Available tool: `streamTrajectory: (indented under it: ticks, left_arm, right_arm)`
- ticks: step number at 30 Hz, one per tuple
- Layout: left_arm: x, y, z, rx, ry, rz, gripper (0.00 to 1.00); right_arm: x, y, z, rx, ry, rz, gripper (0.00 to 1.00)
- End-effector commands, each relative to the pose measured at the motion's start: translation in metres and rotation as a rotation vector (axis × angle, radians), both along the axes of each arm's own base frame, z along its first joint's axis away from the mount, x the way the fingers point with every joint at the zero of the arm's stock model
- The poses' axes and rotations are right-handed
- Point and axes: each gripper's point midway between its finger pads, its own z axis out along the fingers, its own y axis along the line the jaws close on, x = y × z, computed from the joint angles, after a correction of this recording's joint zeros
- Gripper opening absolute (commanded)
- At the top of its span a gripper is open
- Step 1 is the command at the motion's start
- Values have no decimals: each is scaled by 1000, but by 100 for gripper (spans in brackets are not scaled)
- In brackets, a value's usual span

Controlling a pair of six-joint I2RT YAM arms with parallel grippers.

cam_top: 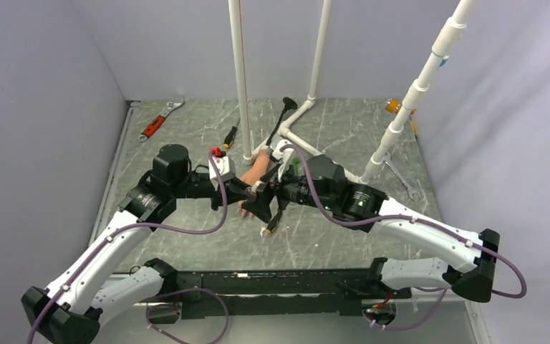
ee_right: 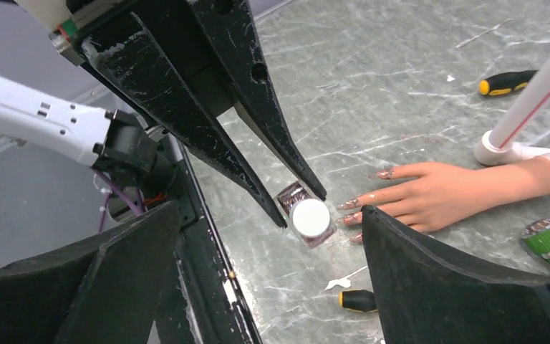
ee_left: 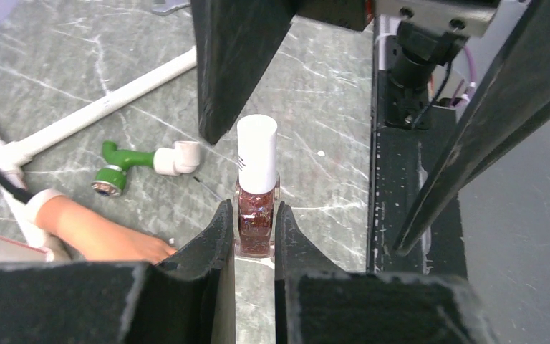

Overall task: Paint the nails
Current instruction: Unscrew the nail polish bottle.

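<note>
A small bottle of red glitter polish (ee_left: 256,218) with a white cap (ee_left: 257,152) is held upright well above the marble table, and my left gripper (ee_left: 252,213) is shut on its glass body. My right gripper (ee_right: 272,210) hangs open above it, the cap (ee_right: 311,218) lying between its wide-spread fingers (ee_right: 458,287) without touching them. The peach mannequin hand (ee_right: 444,193) lies flat just beyond the bottle, fingers pointing at it. Its nails (ee_right: 349,205) look pinkish and glittery. In the top view both grippers (cam_top: 268,197) meet over the hand (cam_top: 253,174), hiding the bottle.
A white PVC pipe frame (cam_top: 241,79) rises behind the hand. A green fitting (ee_left: 124,166) lies by the wrist. A black-and-yellow screwdriver handle (ee_right: 358,299) lies near the bottle, another (ee_right: 507,83) farther back. A red-handled wrench (cam_top: 157,124) rests at the far left.
</note>
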Motion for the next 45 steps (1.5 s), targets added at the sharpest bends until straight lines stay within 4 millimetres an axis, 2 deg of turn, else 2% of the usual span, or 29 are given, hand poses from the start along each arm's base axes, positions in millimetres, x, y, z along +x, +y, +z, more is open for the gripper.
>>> streamTrajectory:
  ticks: [1, 11, 16, 20, 27, 45]
  left_arm:
    - [13, 3, 30, -52, -109, 79, 0]
    - [41, 12, 29, -30, -98, 253, 0]
    - [51, 19, 30, -31, -108, 328, 0]
    - [55, 22, 30, -31, -115, 356, 0]
    - [56, 23, 31, -33, -116, 368, 0]
    - [57, 24, 32, -35, -124, 378, 0]
  right_arm:
    - [7, -14, 59, 173, -33, -102, 99]
    - [43, -41, 61, 267, 19, -396, 97]
    - [58, -26, 53, 244, 75, -462, 93]
    - [65, -11, 52, 241, 118, -477, 85]
    - [74, 4, 51, 242, 133, -487, 60]
    - [83, 17, 42, 208, 161, -504, 42]
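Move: The white cap of the nail polish bottle sits between my wide-open right fingers, only about 1 cm ahead of their midpoint. The mannequin hand lies on the table some 18 cm ahead and 26 cm below, level sideways; the near screwdriver is about 9 cm ahead, 7 cm to the right and equally low. From my left hand, which holds the bottle body, the cap is some 4 cm to the right and 1 cm up. My right hand first backs up and to the right off the cap, fingers wide, rising nearly 5 cm. It then swings forward, down and back left around the cap, ending about 8 cm farther out and turned some 30 degrees clockwise, fingers closing to roughly half open. My left hand keeps its pinch and carries the bottle forward and a little left, turning it about 20 degrees counter-clockwise. ##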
